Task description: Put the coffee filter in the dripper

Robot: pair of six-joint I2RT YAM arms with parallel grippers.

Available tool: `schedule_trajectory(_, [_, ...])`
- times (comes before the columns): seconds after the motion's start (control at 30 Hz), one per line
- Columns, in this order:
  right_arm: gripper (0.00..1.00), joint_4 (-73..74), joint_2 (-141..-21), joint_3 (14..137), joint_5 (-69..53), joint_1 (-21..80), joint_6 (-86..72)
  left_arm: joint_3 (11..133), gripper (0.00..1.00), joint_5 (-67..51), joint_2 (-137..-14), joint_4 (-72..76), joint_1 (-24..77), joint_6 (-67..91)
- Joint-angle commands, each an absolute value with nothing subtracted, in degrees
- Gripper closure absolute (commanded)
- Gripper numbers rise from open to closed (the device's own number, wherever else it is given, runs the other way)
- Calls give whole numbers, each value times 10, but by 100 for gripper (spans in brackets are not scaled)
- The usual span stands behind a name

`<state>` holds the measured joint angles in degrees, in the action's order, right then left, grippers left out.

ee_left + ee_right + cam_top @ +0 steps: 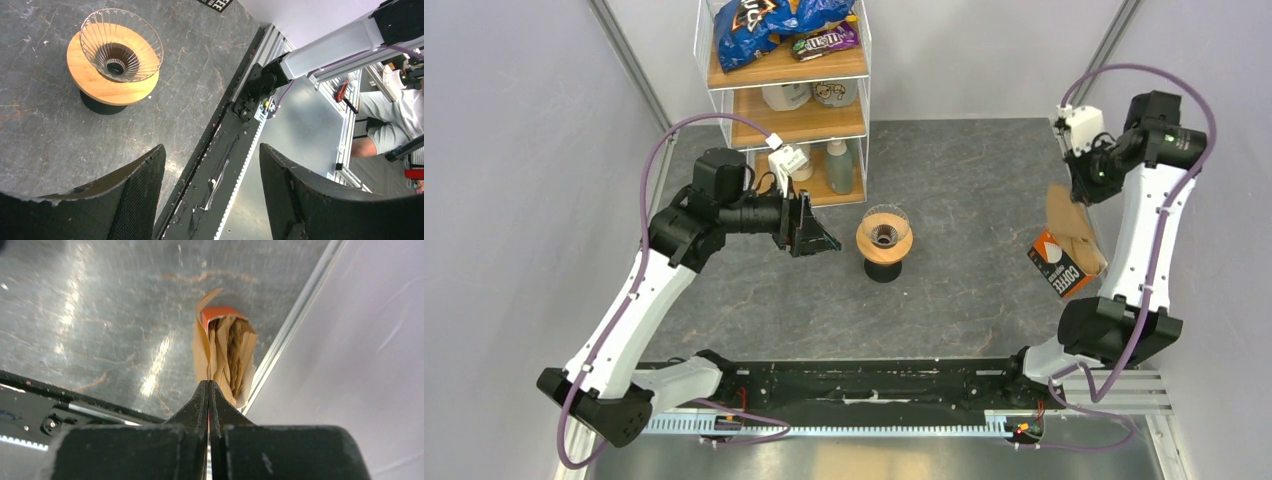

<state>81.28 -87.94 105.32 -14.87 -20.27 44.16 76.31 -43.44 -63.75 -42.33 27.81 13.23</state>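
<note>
The dripper (884,240), a wire cone in a light-wood ring on a black base, stands mid-table; the left wrist view shows the dripper (112,75) with nothing inside. My left gripper (822,240) hovers just left of it, open and holding nothing (211,148). At the right edge leans the black-and-orange COFFEE packet (1061,272), its mouth full of tan filters (235,347). One coffee filter (1061,210) sticks up out of the packet. My right gripper (1079,190) is above the packet, and its fingertips are pressed together on that filter's top edge (208,382).
A white wire rack (784,120) with wooden shelves, snack bags and bottles stands at the back, close behind my left arm. A black rail (854,380) runs along the near edge. The right side wall (350,365) stands right beside the packet.
</note>
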Motion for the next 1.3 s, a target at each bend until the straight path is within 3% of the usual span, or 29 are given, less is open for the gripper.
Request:
schedule_trajectory(0.0, [100, 882, -855, 1159, -248, -204, 427, 808, 26, -427, -638, -444, 277, 111])
schedule_trajectory(0.13, [100, 930, -864, 1241, -339, -197, 412, 832, 25, -428, -641, -451, 277, 92])
schedule_trajectory(0.3, [100, 948, -841, 1243, -458, -165, 404, 838, 26, -457, -642, -431, 277, 88])
schedule_trajectory(0.47, [100, 952, -797, 1171, -533, -101, 435, 786, 27, -508, -625, -353, 278, 74])
schedule_trajectory(0.7, [100, 952, -735, 1054, -599, -24, 501, 834, 30, -508, -714, -315, 343, 63])
schedule_trajectory(1.17, [100, 933, -677, 1027, -544, 121, 520, 829, 28, -425, -775, -295, 491, -91])
schedule_trajectory(1.27, [100, 896, -677, 1025, -531, 130, 483, 783, 27, -431, -751, -211, 505, -46])
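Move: The glass dripper, seated in its wooden ring on the server, lies roughly 43 cm to the right hand's left, about level with it in reach and some 11 cm lower. The coffee box sits beneath that hand, about 4 cm nearer the base and 17 cm down; the grey-green bottle stands about 18 cm beyond the dripper and 11 cm left of it. From the left hand the dripper is roughly 13 cm right, 7 cm ahead and 16 cm below. The paper filter, still pinched in the right hand's shut fingers, is lifted about 10 cm away from the coffee box, then swept some 25 cm left and 15 cm back towards the dripper while the wrist swings counter-clockwise by nearly 60 degrees and its left side rises. The left hand, fingers staying open, rises 3 cm, then goes about 11 cm right and sinks back, turning clockwise to come over the dripper's near side. ##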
